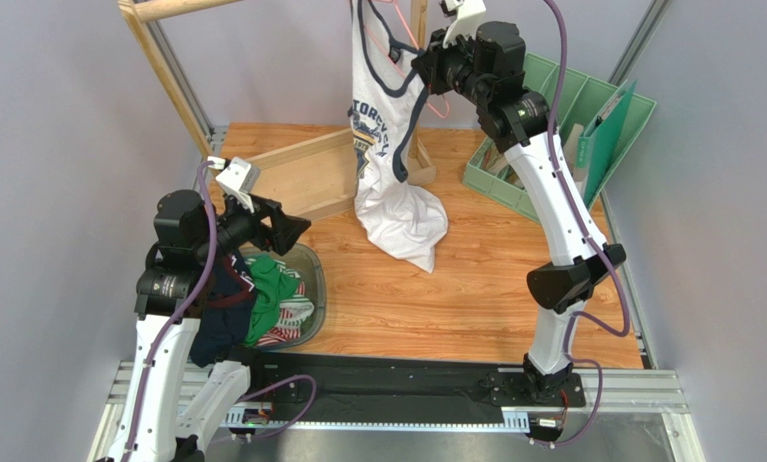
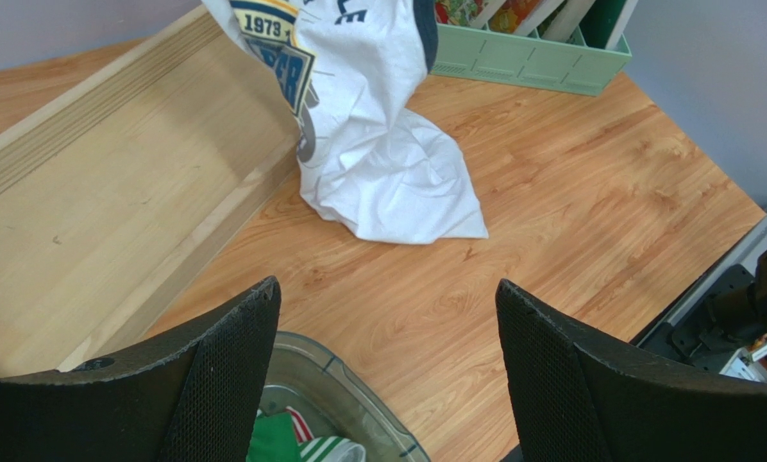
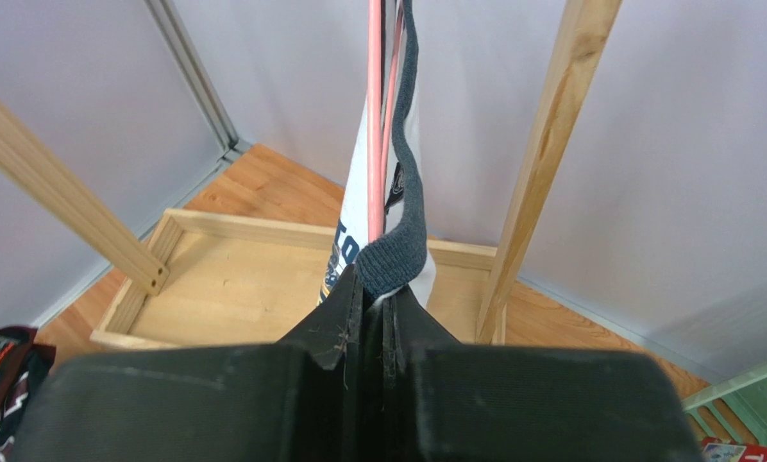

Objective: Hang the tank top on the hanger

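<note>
The white tank top (image 1: 383, 125) hangs from the top of the top view, and its hem is crumpled on the table (image 2: 397, 183). The pink wire hanger (image 1: 404, 32) is up by its neck and runs as thin pink wires (image 3: 373, 115) beside the navy trim (image 3: 407, 231). My right gripper (image 1: 418, 64) is raised high and shut on that navy trim, the fabric pinched at its tips (image 3: 384, 289). My left gripper (image 1: 296, 236) is open and holds nothing. It hovers well above the table (image 2: 387, 298), short of the hem.
A clear bin (image 1: 312, 279) under the left gripper holds a green garment (image 1: 272, 294) and a dark navy one (image 1: 219, 322). A wooden tray (image 1: 301, 173) and rack posts (image 3: 551, 144) stand behind. A green crate (image 1: 541, 144) with folders is at back right.
</note>
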### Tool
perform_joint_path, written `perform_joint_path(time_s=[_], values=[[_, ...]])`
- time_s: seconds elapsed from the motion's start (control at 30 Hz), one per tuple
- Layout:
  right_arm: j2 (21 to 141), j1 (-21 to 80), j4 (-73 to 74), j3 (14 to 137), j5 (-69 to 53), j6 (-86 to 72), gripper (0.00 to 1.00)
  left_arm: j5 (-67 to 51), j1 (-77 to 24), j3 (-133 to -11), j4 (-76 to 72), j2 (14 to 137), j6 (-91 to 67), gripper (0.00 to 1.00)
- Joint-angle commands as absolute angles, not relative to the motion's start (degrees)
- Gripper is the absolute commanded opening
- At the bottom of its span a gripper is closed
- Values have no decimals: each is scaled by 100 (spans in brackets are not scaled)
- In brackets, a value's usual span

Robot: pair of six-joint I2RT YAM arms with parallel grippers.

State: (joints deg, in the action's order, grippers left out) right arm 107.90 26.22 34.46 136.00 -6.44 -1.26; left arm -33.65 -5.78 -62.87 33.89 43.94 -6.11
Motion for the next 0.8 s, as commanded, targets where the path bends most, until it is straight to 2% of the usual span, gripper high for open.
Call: perform_joint_path(time_s=[0.0,0.17,0.3,0.77], values=[[10951,2409,2400,14220,-510,-465,0,-3200,-536,-6170,3533,4202,-571,87],[11363,2198,2136,14378,-685,-685,0,-3085,-536,-6144,3682,4175,-475,86],[11785,2031,2188,14966,-878,-808,0,-2971,-536,-6187,3849,4183,-299,87],[12208,2004,2478,15003,-1055,-624,0,-2962,-536,-6196,3938,4263,-176,87]])
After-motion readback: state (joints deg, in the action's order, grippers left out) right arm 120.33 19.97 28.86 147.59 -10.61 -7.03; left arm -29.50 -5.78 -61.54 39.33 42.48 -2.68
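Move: The right hand holds the hanger and tank top at one lower corner. The rack's bar, at the stretch this hanger faces, is about 22 cm ahead of it, 12 cm left and some 4 cm above. The rack's right post stands roughly 27 cm ahead and 2 cm right. The wooden tray's middle is about 18 cm ahead, 21 cm left and 49 cm below. From the left hand, that stretch of bar is about 46 cm ahead, 6 cm right and 17 cm up. Still pinching the pink hanger's corner together with the tank top's navy edging, the right hand carries both forward about 7 cm at near-level height towards the rack's bar, then eases to a stop. Its left side rolls up some 5–10 degrees on the way, fingers staying shut. The empty left hand, open, sinks about 2.5 cm over the basket. ##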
